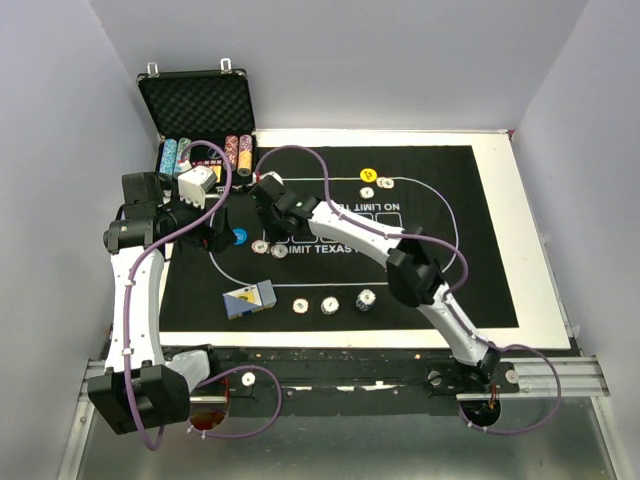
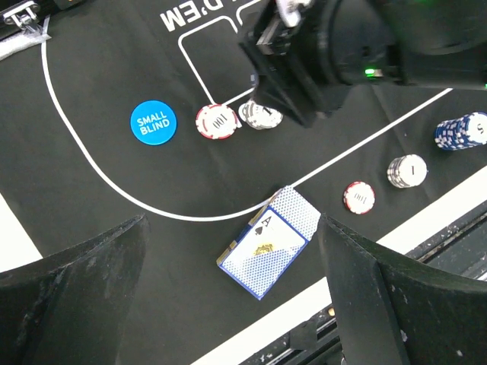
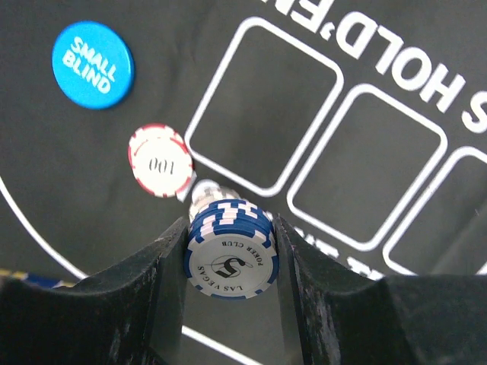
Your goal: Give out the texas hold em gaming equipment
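My right gripper [image 3: 230,255] is shut on a short stack of blue-and-white poker chips [image 3: 230,243], held just above the black mat. A red-rimmed "100" chip [image 3: 160,160] and a grey chip stack [image 3: 204,192] lie right next to it. The blue "SMALL BLIND" button [image 3: 92,65] lies further left. My left gripper [image 2: 232,228] hangs open over the blue-backed card deck [image 2: 266,242], touching nothing. Three more chip piles [image 1: 329,305] sit in a row along the mat's near side. The yellow button [image 1: 368,175] lies at the far side.
The black mat [image 1: 470,250] covers most of a white board. An open foam-lined case [image 1: 195,105] with rows of chips stands at the back left, close behind the left arm. The right arm [image 1: 400,255] stretches diagonally across the mat's middle.
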Tool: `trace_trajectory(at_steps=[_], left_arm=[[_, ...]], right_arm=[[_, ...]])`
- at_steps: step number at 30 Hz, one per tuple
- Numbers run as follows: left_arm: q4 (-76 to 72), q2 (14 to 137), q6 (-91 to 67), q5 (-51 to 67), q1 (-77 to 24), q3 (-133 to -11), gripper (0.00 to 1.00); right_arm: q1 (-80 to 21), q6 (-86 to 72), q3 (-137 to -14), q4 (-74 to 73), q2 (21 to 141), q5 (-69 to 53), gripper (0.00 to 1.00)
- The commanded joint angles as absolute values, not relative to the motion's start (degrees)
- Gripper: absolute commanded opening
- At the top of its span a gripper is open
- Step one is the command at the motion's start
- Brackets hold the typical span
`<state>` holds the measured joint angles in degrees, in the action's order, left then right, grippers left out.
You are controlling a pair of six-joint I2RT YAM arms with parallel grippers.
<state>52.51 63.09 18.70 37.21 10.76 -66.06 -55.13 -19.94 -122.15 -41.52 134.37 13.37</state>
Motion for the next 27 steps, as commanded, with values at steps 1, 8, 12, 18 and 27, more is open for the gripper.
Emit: trace_trajectory(at_steps=[1, 8, 12, 18, 27], left_arm=[[51.5, 62.75, 18.28, 38.94, 11.34, -66.01, 0.99], [51.33, 63.28, 18.54, 39.46, 11.87, -66.09, 0.99], [50.98, 63.63, 18.37, 39.9, 12.04, -65.92, 0.99], [50.98, 63.98, 18.54, 39.9, 12.04, -66.18, 0.99], [50.89, 64.42, 18.54, 39.73, 12.13, -66.09, 0.99]], right_arm=[[-54.67, -18.02, -131.73, -45.0, 141.66, 13.8, 0.3], [-52.21, -18.81, -134.91, -41.75, 146.25, 10.46, 0.3], [-51.77, -18.98, -135.79, -40.52, 147.65, 8.62, 0.29], [-51.24, -19.16, -137.63, -39.03, 149.94, 6.42, 0.29], [-50.89, -20.21, -138.78, -39.11, 151.7, 3.6, 0.35]])
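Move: My right hand, with the blue-and-white chip stack already pinched, goes for the leftmost printed card box. Its middle is about 5 cm ahead, 2 cm left and 7 cm below. The white chips stand roughly 2 cm back and 1 cm left of the hand, the red chip 1 cm back and 5 cm left, the small blind button 2 cm ahead and 11 cm left. From my left hand that box is some 16 cm ahead, 13 cm right and 20 cm down. I lower the held blue chips about 5 cm with my right hand while reaching nearly as far forward, past the white chips and in over the leftmost card box. The drop comes mostly early; after it I creep forward, then drift left to end about 2.5 cm over, and slow almost to a stop low over the mat. My fingers keep their grip and the wrist barely tilts. ##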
